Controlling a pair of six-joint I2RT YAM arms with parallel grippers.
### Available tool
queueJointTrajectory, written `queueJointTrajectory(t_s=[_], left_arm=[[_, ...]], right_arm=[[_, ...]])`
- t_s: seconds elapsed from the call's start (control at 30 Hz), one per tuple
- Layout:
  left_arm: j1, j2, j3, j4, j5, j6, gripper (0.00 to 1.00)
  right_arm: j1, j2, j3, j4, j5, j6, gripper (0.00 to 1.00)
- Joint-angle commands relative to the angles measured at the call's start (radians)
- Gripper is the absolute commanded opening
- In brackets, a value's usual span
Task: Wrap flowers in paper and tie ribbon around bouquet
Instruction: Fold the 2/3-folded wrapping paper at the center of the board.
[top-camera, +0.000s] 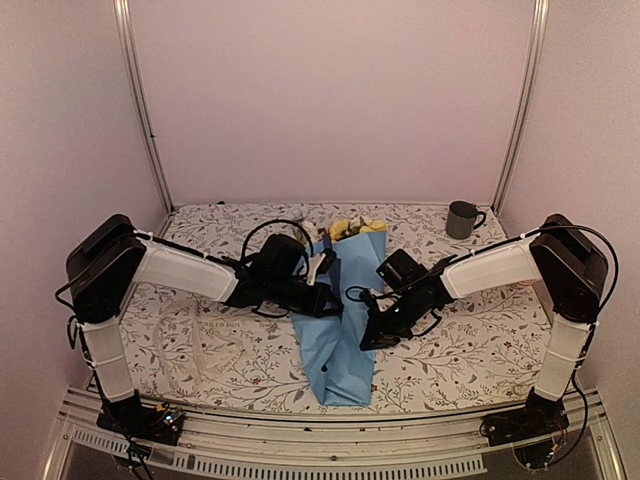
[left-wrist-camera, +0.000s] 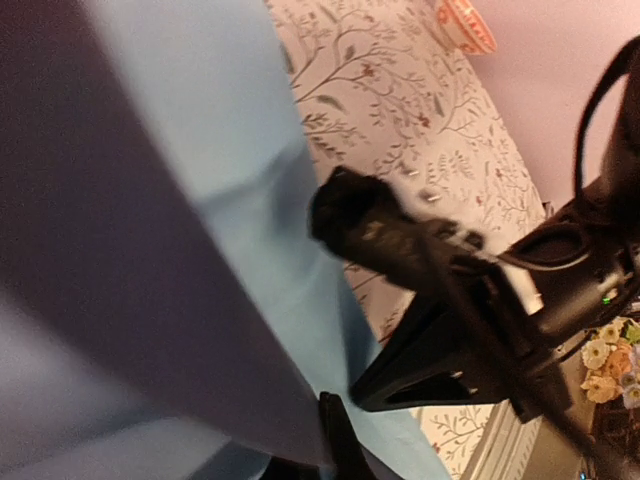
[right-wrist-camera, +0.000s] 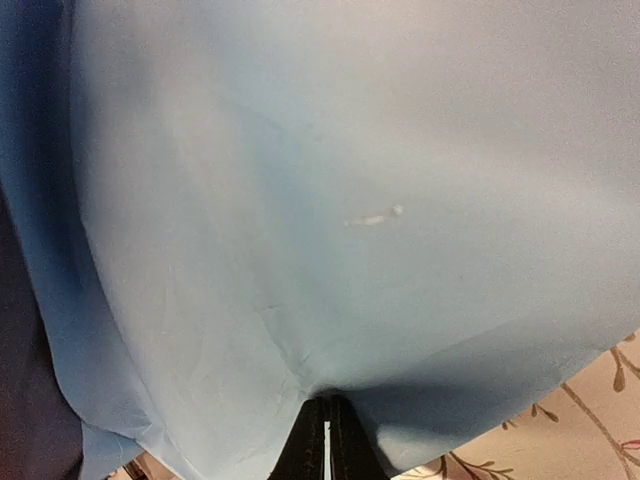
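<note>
The paper (top-camera: 338, 350) lies folded lengthwise mid-table, light blue face out, narrow end toward me. Yellow and white flowers (top-camera: 356, 228) poke from its far end, making a loose bouquet. My left gripper (top-camera: 330, 300) is shut on the paper's left edge. In the left wrist view the paper (left-wrist-camera: 230, 150) drapes over the left gripper (left-wrist-camera: 335, 405), navy face at the left, flowers (left-wrist-camera: 610, 365) at lower right. My right gripper (top-camera: 372, 338) pinches the right edge. In the right wrist view the right gripper (right-wrist-camera: 328, 400) is shut on a pucker of paper (right-wrist-camera: 330, 200). The ribbon (top-camera: 205, 345) lies pale at the left.
A grey mug (top-camera: 462, 218) stands at the back right corner. The floral tablecloth (top-camera: 480, 345) covers the table. Pink walls close in the back and both sides. The right arm's black wrist (left-wrist-camera: 470, 330) sits close beside my left gripper.
</note>
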Motion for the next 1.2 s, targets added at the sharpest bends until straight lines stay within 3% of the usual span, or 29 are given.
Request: queueJointTrajectory(t_s=[0.0, 0.33, 0.6, 0.67, 0.77, 0.83, 1.07, 1.17], left_arm=[[-0.049, -0.02, 0.089, -0.005, 0.049, 0.036, 0.0], [-0.041, 0.162, 0.17, -0.013, 0.072, -0.008, 0.0], [-0.033, 0.213, 0.178, -0.063, 0.034, 0.02, 0.0], [-0.034, 0.211, 0.182, -0.073, 0.026, 0.032, 0.0], [-0.035, 0.205, 0.186, -0.091, 0.01, 0.042, 0.0], [-0.035, 0.204, 0.191, -0.101, 0.004, 0.048, 0.0], [-0.04, 0.194, 0.203, -0.112, -0.002, 0.056, 0.0], [-0.053, 0.193, 0.23, -0.13, -0.006, 0.063, 0.0]], right_arm=[[0.003, 0.024, -0.029, 0.069, -0.016, -0.012, 0.06], [0.0, -0.098, -0.118, 0.332, -0.141, 0.084, 0.05], [-0.057, -0.284, -0.17, 0.282, -0.023, 0.203, 0.06], [-0.095, -0.302, -0.178, 0.231, 0.034, 0.2, 0.13], [-0.157, -0.27, -0.182, 0.183, 0.041, 0.188, 0.39], [-0.188, -0.233, -0.177, 0.169, 0.036, 0.174, 0.49], [-0.198, -0.081, -0.143, 0.2, -0.036, 0.134, 0.52], [-0.198, -0.013, -0.123, 0.238, -0.071, 0.133, 0.47]])
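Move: The left hand grips the raised flap of the paper; its place to come down, on the sheet's middle, lies about 4 cm right, level fore and aft, and some 5 cm lower. For the right hand, the stretch of the paper's right edge to go for lies about 6 cm ahead and 3 cm right, at table height. The paper's near end sits roughly 12 cm back and 4 cm left of the right hand, and the yellow blooms some 27 cm ahead and 1 cm left. Up about 4 cm and to the right, then down some 8, the left hand carries the flap, still pinched in shut fingers, over the paper's middle and holds it there. The right hand, shut on the paper at first, lifts off roughly 9 cm, swings forward and right with a clockwise turn, opens halfway and sinks beside the paper's right edge. ##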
